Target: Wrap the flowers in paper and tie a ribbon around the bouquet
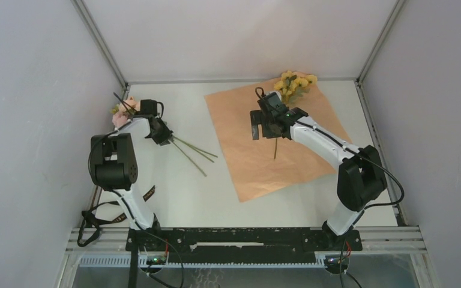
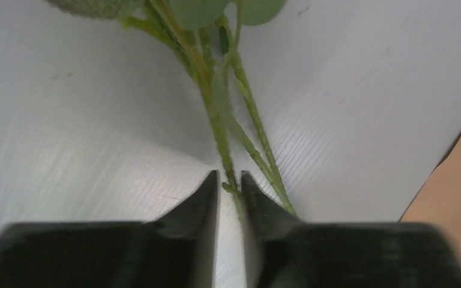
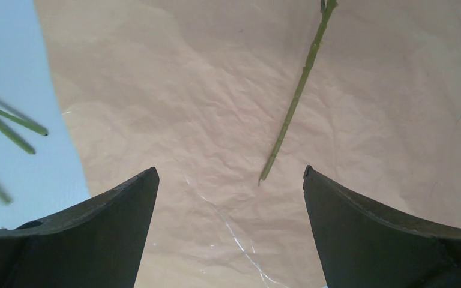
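The paper (image 1: 276, 141) lies flat, tan-orange face up, right of centre. Yellow flowers (image 1: 295, 83) rest at its far edge, and their thin stalk (image 3: 294, 102) runs down the sheet. My right gripper (image 1: 267, 132) hangs over that stalk, open wide (image 3: 231, 174) with nothing between its fingers. A pink bunch of flowers (image 1: 122, 114) lies at the far left, its stalks (image 1: 195, 153) pointing toward the paper. My left gripper (image 1: 165, 138) sits low on those stalks. Its jaws (image 2: 230, 175) are nearly together round one stalk (image 2: 219, 129), with a slim gap left. The ribbon (image 1: 148, 194) lies by the left arm's base.
White walls close in the table on the left, back and right. Black cables (image 1: 96, 219) loop beside the left arm's base. The pink bunch's stalk ends (image 3: 12, 120) show on the white table just left of the paper's edge.
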`<act>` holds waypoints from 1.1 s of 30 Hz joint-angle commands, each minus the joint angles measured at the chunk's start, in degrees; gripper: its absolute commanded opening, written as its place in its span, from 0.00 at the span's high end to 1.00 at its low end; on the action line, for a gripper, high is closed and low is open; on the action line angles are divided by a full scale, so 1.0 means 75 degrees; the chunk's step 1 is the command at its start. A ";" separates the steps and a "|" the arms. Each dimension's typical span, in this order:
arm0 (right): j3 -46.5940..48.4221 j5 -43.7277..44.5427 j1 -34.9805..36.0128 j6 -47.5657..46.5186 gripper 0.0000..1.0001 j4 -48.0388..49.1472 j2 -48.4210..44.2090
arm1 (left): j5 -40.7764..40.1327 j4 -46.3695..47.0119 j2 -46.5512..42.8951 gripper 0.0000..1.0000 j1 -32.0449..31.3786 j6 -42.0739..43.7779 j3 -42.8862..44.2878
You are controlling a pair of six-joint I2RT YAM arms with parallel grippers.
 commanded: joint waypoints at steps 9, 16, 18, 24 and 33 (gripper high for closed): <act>-0.0311 -0.1268 0.0985 -0.0294 0.00 0.1238 -0.1752 | 0.1341 -0.0026 -0.2945 1.00 0.0509 0.0138 -0.1014; -0.0591 -0.4799 0.2228 0.0459 0.00 0.4689 -0.1520 | 0.3130 -0.0198 -0.4791 1.00 0.0366 0.0166 -0.0863; -0.0553 -0.5145 0.2329 0.1292 0.00 0.6031 -0.1041 | 0.3378 -0.0090 -0.4957 1.00 0.0144 0.0030 -0.1042; -0.0009 -0.5192 0.2616 0.2137 0.00 0.7010 0.0529 | 0.3907 0.0277 -0.5311 1.00 -0.0496 -0.0357 -0.1277; 0.0415 -0.5546 0.2815 0.2676 0.94 0.7000 0.1648 | 0.4021 0.0530 -0.5549 1.00 -0.0707 -0.0604 -0.1739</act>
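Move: The pink flower's stem runs between my left fingers, about 1 cm below the hand point, with its blossoms some 15 cm to the left and 13 cm ahead. The two other stems lie about 10 cm to the right and 2 cm back. From my right hand, the pink flower's stem is roughly 40 cm left, 4 cm ahead and 11 cm down. The yellow flower's middle is 15 cm ahead, 6 cm right and 12 cm below. I shut my left fingers on the pink flower's stem and lift it about 20 cm, then carry it right and somewhat back, the hand tilting up some 30 degrees. My open right hand sweeps about 30 cm left and 10 cm back towards that stem, rising and then dipping, rolling left side up and turning counter-clockwise, and half closes around the stem below my left fingers. ##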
